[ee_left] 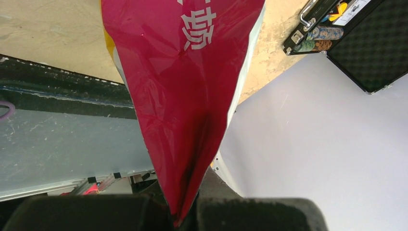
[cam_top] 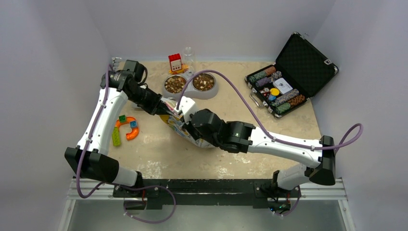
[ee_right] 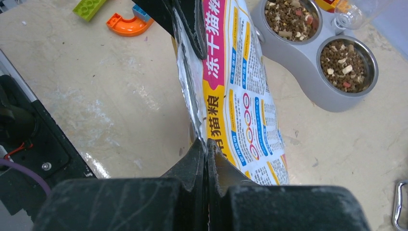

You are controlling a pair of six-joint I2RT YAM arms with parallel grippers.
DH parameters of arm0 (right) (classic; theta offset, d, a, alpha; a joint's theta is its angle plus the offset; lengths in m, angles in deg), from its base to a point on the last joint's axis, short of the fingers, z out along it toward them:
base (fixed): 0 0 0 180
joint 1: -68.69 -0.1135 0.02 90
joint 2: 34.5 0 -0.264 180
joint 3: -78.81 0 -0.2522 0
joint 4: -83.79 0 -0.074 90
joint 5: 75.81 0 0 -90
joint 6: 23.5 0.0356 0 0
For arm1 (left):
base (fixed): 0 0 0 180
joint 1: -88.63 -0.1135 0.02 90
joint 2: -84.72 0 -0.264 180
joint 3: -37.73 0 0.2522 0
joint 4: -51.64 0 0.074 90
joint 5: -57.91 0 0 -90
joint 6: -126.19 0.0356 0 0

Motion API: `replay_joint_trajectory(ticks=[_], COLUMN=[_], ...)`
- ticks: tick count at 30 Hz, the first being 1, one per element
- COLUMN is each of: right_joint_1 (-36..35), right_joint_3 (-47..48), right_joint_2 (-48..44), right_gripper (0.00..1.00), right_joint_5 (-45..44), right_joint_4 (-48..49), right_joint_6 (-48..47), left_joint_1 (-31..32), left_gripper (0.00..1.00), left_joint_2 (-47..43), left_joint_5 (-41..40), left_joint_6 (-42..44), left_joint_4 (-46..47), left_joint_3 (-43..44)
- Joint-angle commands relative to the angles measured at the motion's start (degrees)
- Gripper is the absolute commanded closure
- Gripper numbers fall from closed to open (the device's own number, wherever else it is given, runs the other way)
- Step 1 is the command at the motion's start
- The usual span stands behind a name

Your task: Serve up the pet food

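Note:
The pet food bag (cam_top: 177, 124), white and yellow with a red band, hangs over the middle of the table between both arms. My left gripper (ee_left: 185, 211) is shut on a red fold of the bag (ee_left: 187, 96). My right gripper (ee_right: 207, 147) is shut on the bag's (ee_right: 240, 96) silver-lined edge. In the top view the left gripper (cam_top: 162, 107) and right gripper (cam_top: 185, 113) sit close together at the bag's top. Brown pet food (cam_top: 175, 84) fills both cups of the grey double bowl (cam_top: 189, 87) just behind the bag. The right wrist view shows that pet food (ee_right: 346, 65) in the bowl (ee_right: 294, 54).
An open black case of poker chips (cam_top: 288, 79) lies at the back right. Toy bricks and an orange curved piece (cam_top: 126, 129) lie to the left. A small red-and-white box (cam_top: 175, 62) and a clear bottle (cam_top: 188, 55) stand behind the bowl.

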Motion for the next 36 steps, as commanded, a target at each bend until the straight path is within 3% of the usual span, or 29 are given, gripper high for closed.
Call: replay_joint_trajectory(ticks=[1, 9, 14, 19, 23, 25, 26, 29, 31, 33, 36], right_joint_1=[-3.17, -5.44, -6.06, -6.85, -6.86, -6.85, -6.83, -6.77, -6.76, -6.77, -6.68], right_joint_3=[-4.22, -12.74, -14.75, -15.07, -8.89, -6.22, -5.58, -3.92, -2.76, -2.25, -2.5], right_joint_2=[-7.04, -17.79, -25.8, -31.24, -27.62, -25.23, -24.34, -22.52, -21.98, -22.28, -23.81], right_gripper=[1.0, 1.0, 1.0, 1.0, 1.0, 0.93, 0.89, 0.81, 0.76, 0.71, 0.6], right_joint_5=[-4.74, -13.47, -14.99, -10.63, -1.58, 0.86, 1.63, 2.96, 3.87, 4.54, 5.42], right_joint_4=[-20.67, -31.42, -35.29, -29.88, -27.81, -26.83, -25.75, -22.34, -21.3, -20.62, -20.04], right_joint_6=[5.38, 15.9, 17.77, 11.19, 8.83, 8.85, 8.56, 7.83, 7.52, 7.42, 7.11], left_joint_1=[-7.07, -7.87, -7.85, -7.77, -7.78, -7.71, -7.73, -7.78, -7.78, -7.78, -7.78], left_gripper=[1.0, 1.0, 1.0, 1.0, 1.0, 1.0, 0.96, 0.6, 0.45, 0.34, 0.26], left_joint_2=[-0.61, -0.14, -0.13, -1.16, -4.09, -5.7, -6.4, -8.19, -9.13, -10.05, -11.24], left_joint_5=[-12.54, -11.43, -10.81, -9.5, -8.61, -7.99, -7.79, -8.21, -8.82, -9.72, -10.23], left_joint_6=[0.89, -0.15, -0.76, -2.39, -4.79, -6.01, -6.37, -6.5, -5.98, -5.31, -4.48], left_joint_4=[9.64, 9.61, 9.62, 9.55, 11.67, 13.15, 13.71, 14.55, 14.54, 13.45, 12.81], left_joint_3=[5.09, 4.93, 4.51, 3.11, -0.89, -3.26, -4.23, -6.45, -7.26, -7.51, -7.66])
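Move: Out along the pet food bag's mouth edge, the corner the right hand slides towards lies about 10 cm to its right and 6 cm back, near finger height. From the left hand, which already pinches the other end, that corner is some 16 cm right and 11 cm back. The double bowl sits about 22 cm straight ahead of the right hand and 20 cm below; the orange toy track is level with the left hand, some 19 cm to its left and 20 cm lower. Sliding shut fingertips along the bag's mouth edge, the right hand runs about 11 cm right and 6 cm back to the corner while the left keeps its pinch on the other end. Then both let go: the right opens about a third, easing a little farther back and up; the left opens wide, drawing some 5 cm left and 3 cm forward, turning about 15 degrees counter-clockwise. ##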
